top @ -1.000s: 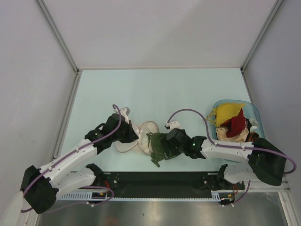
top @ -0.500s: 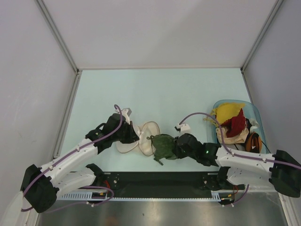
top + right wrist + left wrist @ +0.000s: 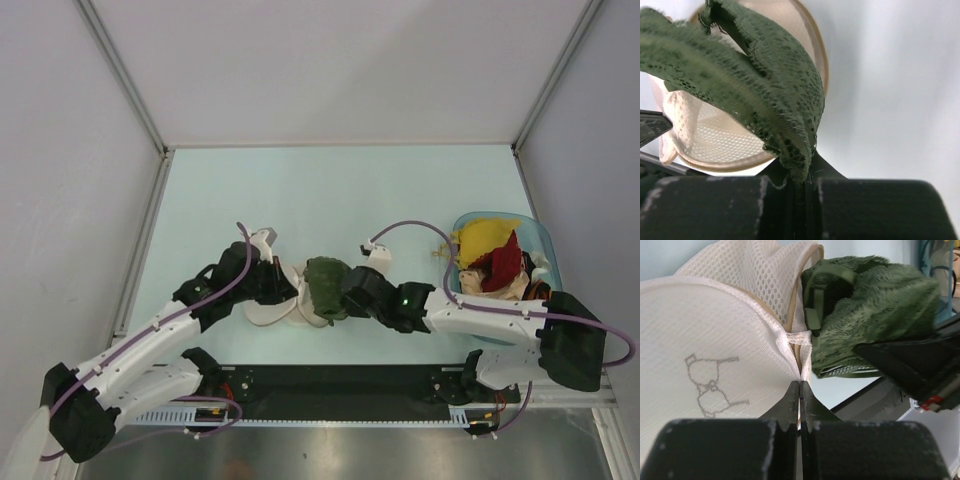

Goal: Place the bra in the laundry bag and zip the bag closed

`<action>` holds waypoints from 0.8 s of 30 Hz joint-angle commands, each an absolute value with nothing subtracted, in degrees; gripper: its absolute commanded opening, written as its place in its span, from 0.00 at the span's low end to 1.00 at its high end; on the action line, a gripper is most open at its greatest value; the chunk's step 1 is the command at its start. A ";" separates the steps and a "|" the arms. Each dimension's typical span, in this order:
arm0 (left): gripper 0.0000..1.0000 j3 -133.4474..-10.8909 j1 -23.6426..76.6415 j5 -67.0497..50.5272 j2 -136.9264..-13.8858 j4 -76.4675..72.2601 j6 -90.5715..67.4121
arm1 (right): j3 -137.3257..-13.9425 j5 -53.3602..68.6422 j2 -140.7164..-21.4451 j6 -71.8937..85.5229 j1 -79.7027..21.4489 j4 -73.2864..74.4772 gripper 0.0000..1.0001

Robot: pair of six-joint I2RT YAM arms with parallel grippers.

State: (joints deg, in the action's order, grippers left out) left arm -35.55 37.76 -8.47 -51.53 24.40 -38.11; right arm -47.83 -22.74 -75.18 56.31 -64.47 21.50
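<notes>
The dark olive-green bra [image 3: 326,288] hangs over the open half of the cream mesh laundry bag [image 3: 268,312], pinched at its edge by my right gripper [image 3: 346,295]. In the right wrist view the lacy bra [image 3: 765,90] droops from the shut jaws, above the bag's open shell [image 3: 715,140]. My left gripper [image 3: 283,290] is shut on the bag's rim. In the left wrist view its jaws meet on the mesh edge [image 3: 800,374], with the white bag [image 3: 715,350] to the left and the bra [image 3: 870,310] to the right.
A translucent blue tub [image 3: 535,242] at the right holds yellow [image 3: 484,238] and red [image 3: 503,262] garments. The black base rail [image 3: 340,385] runs along the near edge. Grey walls close in the pale table [image 3: 340,190] on three sides.
My right gripper has shut on the bra and carried it up and left, from beside the bag to over the bag's open half. The left gripper kept its hold on the bag's rim.
</notes>
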 commanded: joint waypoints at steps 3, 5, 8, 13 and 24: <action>0.00 -35.42 38.14 -11.43 -50.27 19.52 -40.78 | -43.16 -24.53 -78.39 67.94 -66.35 9.06 0.00; 0.00 -35.51 38.14 -11.60 -50.97 18.64 -40.87 | -42.28 -24.43 -79.10 67.33 -67.49 7.92 0.00; 0.00 -36.21 38.14 -11.95 -52.29 17.93 -40.96 | -39.21 -23.48 -78.84 64.79 -68.20 5.81 0.00; 0.00 -36.91 38.14 -11.86 -52.91 17.58 -40.52 | -35.24 -20.39 -78.66 53.10 -68.38 -2.02 0.00; 0.00 -36.65 39.02 -15.64 -53.52 17.58 -39.55 | -46.13 -0.54 -91.48 32.09 -60.31 -4.40 0.00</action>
State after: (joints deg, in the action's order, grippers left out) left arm -35.38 38.04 -12.58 -53.25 20.10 -40.01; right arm -40.29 -9.76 -87.79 40.99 -63.83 -1.54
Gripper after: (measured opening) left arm 0.005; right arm 0.046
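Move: From the right hand, which already holds the bra, the laundry bag's open mesh half lies about 8 cm to the left, level ahead and some 8 cm below. The bag rim pinched by the left fingers is roughly 13 cm to the left, level ahead and about 1 cm higher; the printed half is about 20 cm left, 3 cm back and 8 cm below. From the left hand, the mesh half is some 5 cm right, 1 cm ahead and 9 cm below. Downward mainly, the right hand lowers the held bra about 7 cm towards the bag's mesh half, first easing back a couple of centimetres, then swinging left and slightly forward for some 4 cm of leftward travel overall. Late on it turns about 20 degrees counter-clockwise, fingers still shut on the lace. The left hand keeps its pinch on the rim and edges rightward to meet it. ##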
